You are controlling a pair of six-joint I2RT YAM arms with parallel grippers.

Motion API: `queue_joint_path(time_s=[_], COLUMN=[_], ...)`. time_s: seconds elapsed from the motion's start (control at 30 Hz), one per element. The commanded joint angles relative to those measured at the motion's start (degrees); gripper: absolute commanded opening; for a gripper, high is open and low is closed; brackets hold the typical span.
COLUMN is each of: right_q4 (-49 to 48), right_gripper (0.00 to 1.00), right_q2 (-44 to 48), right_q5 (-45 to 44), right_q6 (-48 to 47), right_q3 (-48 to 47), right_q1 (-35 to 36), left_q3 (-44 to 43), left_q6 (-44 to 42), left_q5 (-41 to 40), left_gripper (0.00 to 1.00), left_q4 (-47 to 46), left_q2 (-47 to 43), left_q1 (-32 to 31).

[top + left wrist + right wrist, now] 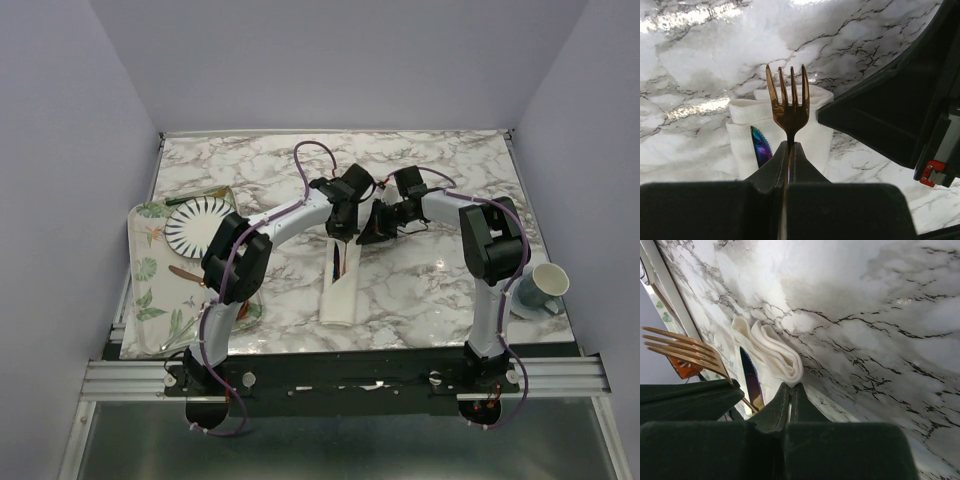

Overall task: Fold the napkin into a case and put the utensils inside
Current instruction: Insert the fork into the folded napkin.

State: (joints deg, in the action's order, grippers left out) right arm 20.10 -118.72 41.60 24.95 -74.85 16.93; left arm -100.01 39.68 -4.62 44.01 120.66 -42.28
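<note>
The cream napkin point(341, 292) lies as a long narrow case in the middle of the marble table, its open end toward the far side. A purple-blue utensil point(760, 145) pokes out of that opening, its blade point(751, 380) lying on the cloth. My left gripper point(789, 145) is shut on the neck of the copper-gold fork point(788, 102), tines pointing away, just above the case's mouth point(780, 112). My right gripper point(790, 386) is shut on the edge of the napkin's upper layer point(771, 351), holding it still. Both grippers point(345, 232) point(368, 236) meet over the case's far end.
A leaf-patterned tray point(148, 290) at the left holds a white plate with black stripes point(195, 226) and a copper utensil point(186, 272). A cup on a saucer point(544, 286) stands near the right edge. Pale walls surround the table.
</note>
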Motion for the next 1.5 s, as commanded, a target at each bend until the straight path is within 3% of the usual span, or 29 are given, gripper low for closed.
queue_joint_path(time_s=[0.0,0.27,1.27,1.47], right_q4=[-0.8,-0.7,-0.8,-0.7], right_gripper=[0.01,0.01,0.01,0.01], right_q2=[1.5,1.4,1.4,1.6], right_q5=[-2.1,-2.9,-3.6,-3.5], right_q6=[0.2,0.1,-0.2,-0.2], right_q3=[0.8,0.8,1.1,1.1], right_q1=[0.1,0.0,0.0,0.0], left_q3=[1.9,6.3,9.5,9.1], left_q6=[2.2,3.7,4.3,4.1], left_q5=[3.2,4.5,8.3,8.9], left_gripper=[0.0,0.0,0.0,0.08], left_q4=[0.6,0.2,1.3,1.5], left_q2=[-3.0,-5.3,-4.1,-3.7], left_q1=[-0.6,-1.5,-4.0,-3.9])
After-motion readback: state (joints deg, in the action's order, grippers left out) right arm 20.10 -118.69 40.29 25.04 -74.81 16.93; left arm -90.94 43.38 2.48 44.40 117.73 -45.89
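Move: The pocket mouth of the folded napkin, where the fork handle is headed, lies about 8 cm back, 1 cm left and some 6 cm below my left hand. The exposed knife blade is about 5 cm back and 2 cm left of that hand, 6 cm down. The napkin edge pinched by my right fingers is 1 cm ahead, 4 cm right and 4 cm lower. From my right hand the pocket mouth lies 9 cm back, 5 cm left and 2 cm down. I keep the fork pinched, tines outward, and draw my left hand back about 7 cm beside the knife blade, sliding the handle into the napkin pocket. Meanwhile I sink some 2.5 cm, with the fingers tipping about 10 degrees closer to straight down. My right hand stays put, still pinching the napkin's edge. ##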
